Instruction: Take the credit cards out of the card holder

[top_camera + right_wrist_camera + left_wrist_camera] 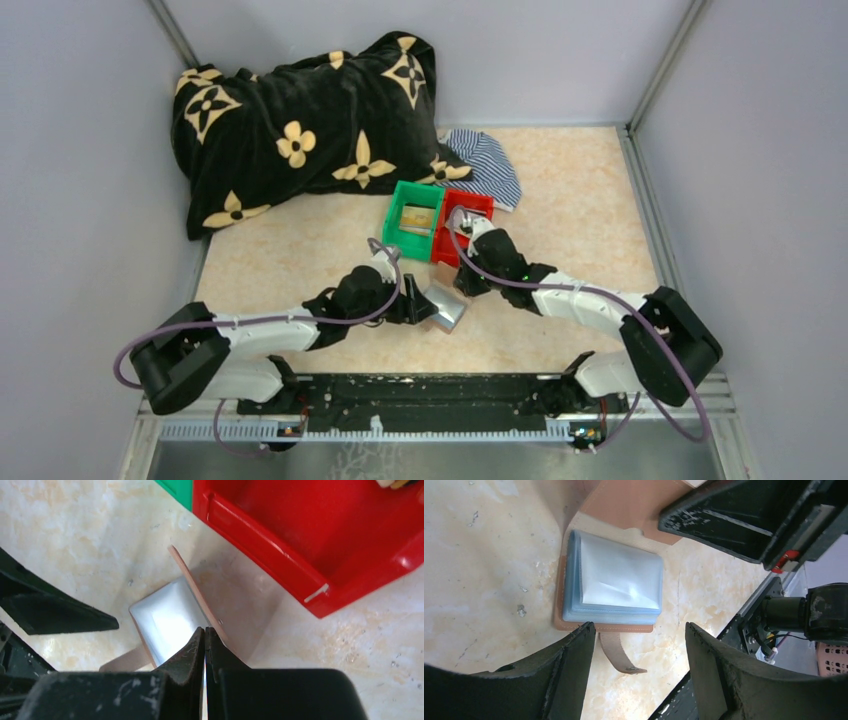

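Note:
The card holder (446,304) lies open on the table between both grippers. Its brown cover (196,591) stands up on edge over a stack of blue-grey sleeves (616,582). The top face is silvery; whether a card is inside I cannot tell. The strap (618,654) points toward my left gripper (640,626), which is open, empty and just short of the holder's edge. My right gripper (205,630) is shut, its tips beside the upright cover. A gold card (418,217) lies in the green bin (401,232).
The red bin (470,206) stands beside the green one, just behind the holder. At the back left is a black blanket with gold flowers (300,120), with a striped cloth (487,166) next to it. Grey walls close in both sides.

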`<state>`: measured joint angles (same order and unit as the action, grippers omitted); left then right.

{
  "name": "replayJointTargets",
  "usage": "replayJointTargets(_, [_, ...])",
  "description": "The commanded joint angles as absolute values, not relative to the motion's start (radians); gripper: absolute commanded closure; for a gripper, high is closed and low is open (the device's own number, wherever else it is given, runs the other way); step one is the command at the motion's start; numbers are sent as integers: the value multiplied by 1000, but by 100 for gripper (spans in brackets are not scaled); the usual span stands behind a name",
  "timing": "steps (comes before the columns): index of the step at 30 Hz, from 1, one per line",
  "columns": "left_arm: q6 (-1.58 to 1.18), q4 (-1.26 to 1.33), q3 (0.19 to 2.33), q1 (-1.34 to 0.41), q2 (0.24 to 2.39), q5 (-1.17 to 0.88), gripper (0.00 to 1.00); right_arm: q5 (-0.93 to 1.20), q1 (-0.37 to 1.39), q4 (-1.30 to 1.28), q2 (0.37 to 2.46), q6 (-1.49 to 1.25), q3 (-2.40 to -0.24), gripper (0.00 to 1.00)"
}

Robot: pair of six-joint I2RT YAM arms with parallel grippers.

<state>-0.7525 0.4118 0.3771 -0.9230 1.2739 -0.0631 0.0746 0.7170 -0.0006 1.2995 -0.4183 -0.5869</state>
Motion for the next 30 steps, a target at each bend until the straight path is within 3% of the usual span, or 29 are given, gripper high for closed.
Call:
replayJointTargets(1, [-746, 478, 376, -924, 1235, -100, 28, 46, 712, 20, 1373, -370, -673, 100])
replayJointTargets(10, [-729, 456, 412, -948, 1134, -106, 28, 67, 712, 49, 1512, -348, -653, 100])
replayJointTargets(20, [-720, 416, 415, -948, 1072, -80, 27, 92, 731, 10, 1303, -444, -479, 100])
replayJointTargets(30, [-718, 425, 430, -950, 1091, -86, 27, 73, 852, -92, 1139, -556, -461, 100])
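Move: For the right gripper, the raised brown cover of the card holder is about 1 cm ahead, 3 cm to its left and some 2 cm below; the card stack lies about 4 cm back, 4 cm left and 5 cm below, and the red box about 11 cm straight ahead, 4 cm below. From the open left gripper the card stack is roughly 1 cm ahead, 4 cm right and 6 cm below, the cover 6 cm ahead and 5 cm right. Keep the right fingers shut; edge them forward against the inner face of the cover, sink about 4 cm to push it down and open, then draw back some 7 cm, low along the card side, easing up slightly last. Meanwhile lift the left gripper about 7 cm off the holder, fingers still open, their tips tilting up. ##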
